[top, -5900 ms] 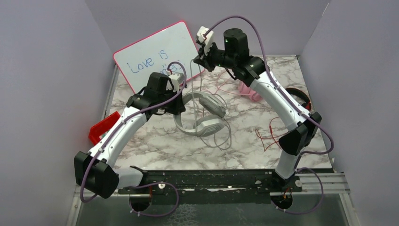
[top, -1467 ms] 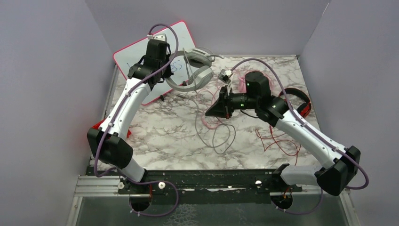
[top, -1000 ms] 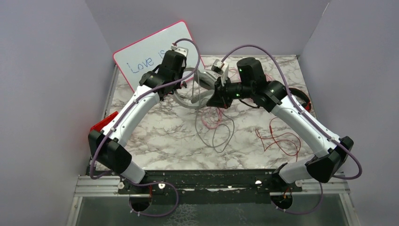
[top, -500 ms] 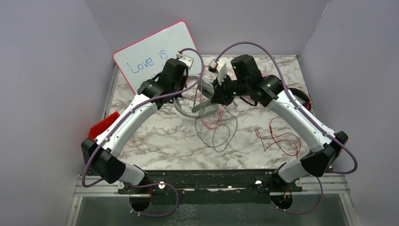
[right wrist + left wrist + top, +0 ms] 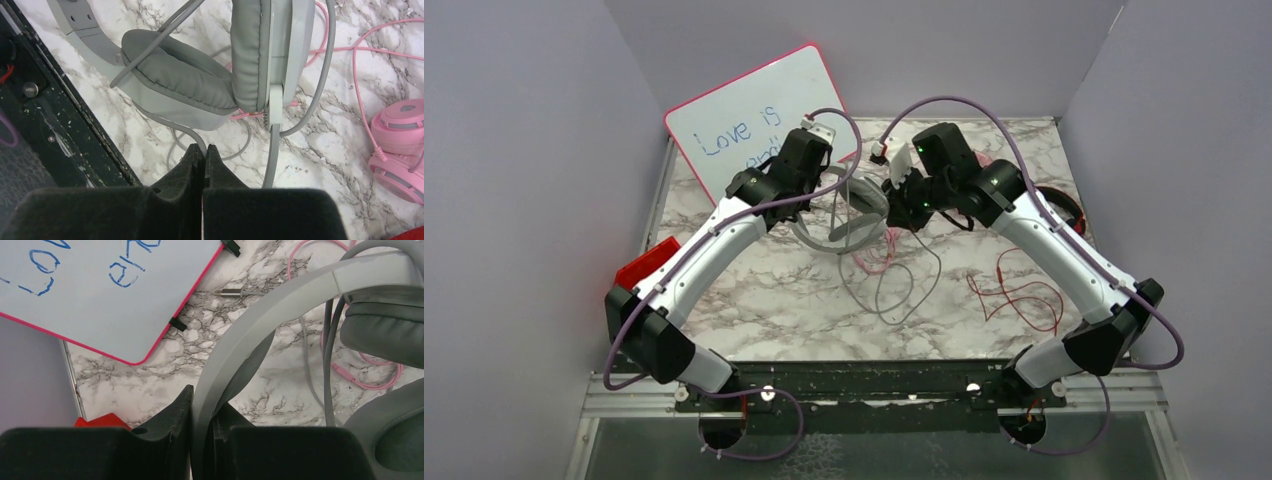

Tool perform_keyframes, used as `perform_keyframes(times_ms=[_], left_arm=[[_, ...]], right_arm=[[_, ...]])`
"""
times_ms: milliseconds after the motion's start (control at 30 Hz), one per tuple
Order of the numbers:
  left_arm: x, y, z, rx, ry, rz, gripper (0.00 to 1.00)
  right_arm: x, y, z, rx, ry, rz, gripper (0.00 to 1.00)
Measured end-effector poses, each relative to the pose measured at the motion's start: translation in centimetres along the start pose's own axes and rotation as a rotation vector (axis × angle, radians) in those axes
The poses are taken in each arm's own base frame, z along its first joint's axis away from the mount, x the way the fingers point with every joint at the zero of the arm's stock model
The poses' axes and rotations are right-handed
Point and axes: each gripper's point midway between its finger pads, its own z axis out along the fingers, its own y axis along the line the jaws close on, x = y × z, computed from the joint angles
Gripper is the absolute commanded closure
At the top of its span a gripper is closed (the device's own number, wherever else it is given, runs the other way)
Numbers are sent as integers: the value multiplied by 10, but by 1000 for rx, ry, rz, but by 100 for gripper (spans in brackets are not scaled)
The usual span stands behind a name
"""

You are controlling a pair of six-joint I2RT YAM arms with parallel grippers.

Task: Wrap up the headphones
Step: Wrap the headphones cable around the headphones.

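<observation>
The grey headphones hang above the middle of the marble table, between my two arms. My left gripper is shut on their grey headband; in the top view it sits just left of them. My right gripper is shut on their thin grey cable, just below the padded cups. More of that cable lies looped on the table. The pink headphones lie behind, their cable trailing under the grey pair. The red-and-black headphones lie at the right.
A pink-framed whiteboard leans at the back left. A red object lies at the left edge. A thin red cable sprawls at the right. Grey walls close in three sides; the black rail runs along the front.
The left arm has shifted a little toward the back with the grey headphones, and the right arm toward the front. The right gripper has drawn the grey cable down and to the right.
</observation>
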Motion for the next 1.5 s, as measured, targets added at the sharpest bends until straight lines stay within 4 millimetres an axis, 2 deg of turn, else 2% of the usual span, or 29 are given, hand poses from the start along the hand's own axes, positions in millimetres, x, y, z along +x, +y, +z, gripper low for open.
perform_keyframes(times_ms=[167, 267, 400, 600, 767, 933, 1100, 1233, 1333, 1400, 1500], left_arm=[[4, -7, 3, 9, 12, 17, 100], [17, -11, 12, 6, 49, 23, 100], [41, -20, 27, 13, 105, 3, 100], [85, -36, 54, 36, 205, -89, 100], [119, -47, 70, 43, 271, -134, 100], [138, -48, 80, 34, 296, -176, 100], [169, -43, 86, 25, 352, -190, 100], [180, -41, 90, 25, 365, -216, 100], [180, -39, 93, 26, 362, -239, 100], [181, -38, 94, 27, 363, -249, 100], [181, -37, 94, 32, 365, -258, 100]], right_arm=[[-3, 0, 2, -12, -14, -41, 98], [-10, 7, 11, -60, -59, -38, 97], [-7, 11, 36, -107, -55, 8, 97], [7, 6, 82, -128, 7, 75, 97], [21, 4, 105, -133, 55, 125, 90], [35, 0, 129, -126, 105, 168, 77], [41, -6, 144, -102, 134, 193, 51], [23, -11, 131, -59, 110, 218, 30], [10, -17, 104, -18, 54, 269, 26], [9, -29, 68, 16, -10, 349, 24], [29, -72, 12, 130, -109, 537, 22]])
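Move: The left gripper holds the headphones by the band, their middle about 8 cm to its right and nearly level; their place on the table is some 23 cm below, 5 cm right and 5 cm back. The whiteboard's middle is about 20 cm ahead and 9 cm left. From the right gripper, shut on the grey cable, the headphones are about 9 cm left and 4 cm ahead; the pink headphones lie 16 cm ahead, 14 cm right and 25 cm down. Lower the left gripper about 20 cm with the headphones, easing slightly back and tipping the fingers some 20 degrees further down, and keep the band pinched. Follow with the right gripper, down and leftward with the cable; open it wide to let the cable go, then lift away and swing right from the headphones, turning clockwise. ##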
